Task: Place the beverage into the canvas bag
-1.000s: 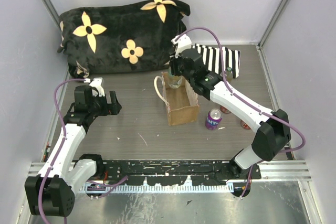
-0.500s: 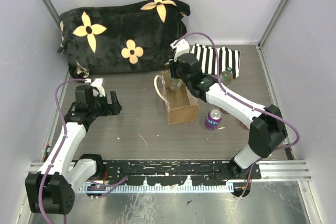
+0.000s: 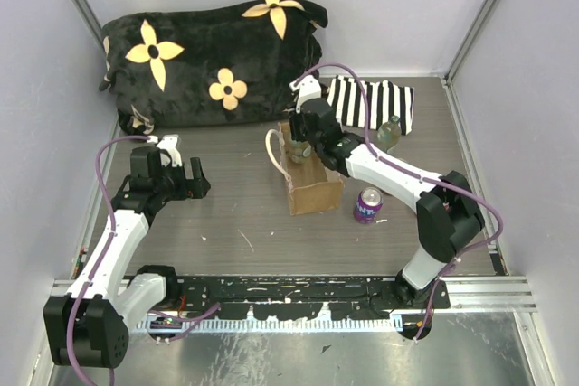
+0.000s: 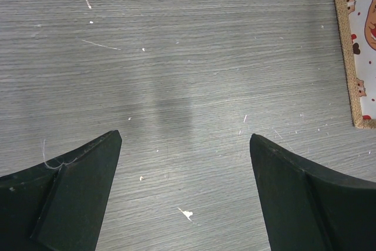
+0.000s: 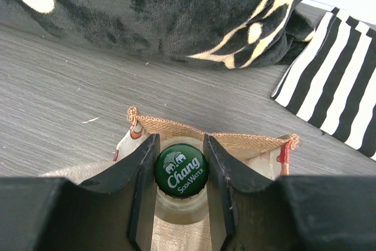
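The tan burlap canvas bag (image 3: 312,189) stands open at the table's middle, cream handle (image 3: 274,155) on its left. My right gripper (image 3: 299,144) is shut on a glass soda water bottle (image 5: 180,170) with a green Chang cap, held upright inside the bag's far end; the bag's burlap rim (image 5: 235,140) shows just beyond the fingers (image 5: 143,174). The bottle's body shows below the cap. My left gripper (image 3: 181,178) is open and empty over bare table left of the bag; in its wrist view the bag's printed side (image 4: 358,45) shows at the right edge.
A purple can (image 3: 366,205) stands right of the bag. Another bottle (image 3: 390,132) stands by the black-and-white striped fabric (image 3: 375,101) at the back right. A black cushion with yellow flowers (image 3: 208,56) fills the back left. Walls close in on both sides.
My right gripper has moved down over the bag's far end, carrying the bottle with it. The left arm has barely moved.
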`<state>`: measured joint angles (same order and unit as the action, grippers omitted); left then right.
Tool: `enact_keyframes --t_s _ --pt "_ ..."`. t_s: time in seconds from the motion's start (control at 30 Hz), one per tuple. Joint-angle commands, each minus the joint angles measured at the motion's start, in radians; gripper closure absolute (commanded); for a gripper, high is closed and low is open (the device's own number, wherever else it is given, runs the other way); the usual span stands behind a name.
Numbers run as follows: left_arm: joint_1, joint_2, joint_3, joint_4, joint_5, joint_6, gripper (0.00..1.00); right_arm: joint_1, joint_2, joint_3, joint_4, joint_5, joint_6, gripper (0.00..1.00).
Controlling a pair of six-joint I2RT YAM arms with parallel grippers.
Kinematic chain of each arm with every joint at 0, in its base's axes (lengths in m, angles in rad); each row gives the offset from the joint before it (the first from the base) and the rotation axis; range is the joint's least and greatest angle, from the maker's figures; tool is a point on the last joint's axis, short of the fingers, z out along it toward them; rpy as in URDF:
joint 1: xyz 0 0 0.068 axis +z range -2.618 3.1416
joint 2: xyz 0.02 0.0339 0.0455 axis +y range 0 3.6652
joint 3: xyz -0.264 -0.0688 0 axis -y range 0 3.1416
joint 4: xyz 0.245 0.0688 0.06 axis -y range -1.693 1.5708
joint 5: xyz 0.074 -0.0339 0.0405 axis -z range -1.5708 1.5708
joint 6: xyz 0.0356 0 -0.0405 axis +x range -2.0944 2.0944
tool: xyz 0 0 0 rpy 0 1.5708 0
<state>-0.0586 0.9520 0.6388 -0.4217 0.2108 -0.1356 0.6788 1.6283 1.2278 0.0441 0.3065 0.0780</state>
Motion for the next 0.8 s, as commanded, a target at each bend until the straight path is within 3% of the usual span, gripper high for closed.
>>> enact_keyframes --t_s 0.0,0.77 --pt "0.005 -0.001 -0.004 0.012 0.012 -0.001 0.02 0.005 -0.011 0.040 0.201 0.030 0.024 0.99" --pt "0.005 -0.002 -0.004 0.015 0.013 0.001 0.02 0.006 0.058 -0.011 0.240 0.021 0.060 0.99"
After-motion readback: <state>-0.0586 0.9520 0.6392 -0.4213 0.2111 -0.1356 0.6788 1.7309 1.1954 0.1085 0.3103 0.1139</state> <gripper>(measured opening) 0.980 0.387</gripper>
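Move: The right hand holds the bottle by its neck over the far part of the canvas bag; the bag's middle is about 3 cm back, 3 cm right and 14 cm below. The purple can stands roughly 14 cm back and 16 cm right, the second bottle about 1 cm ahead and 20 cm right. From the idle left hand the bag's middle is some 6 cm ahead, 25 cm right and 5 cm below. The right hand lowers the bottle about 5 cm into the canvas bag, keeping its neck grip, then holds. ##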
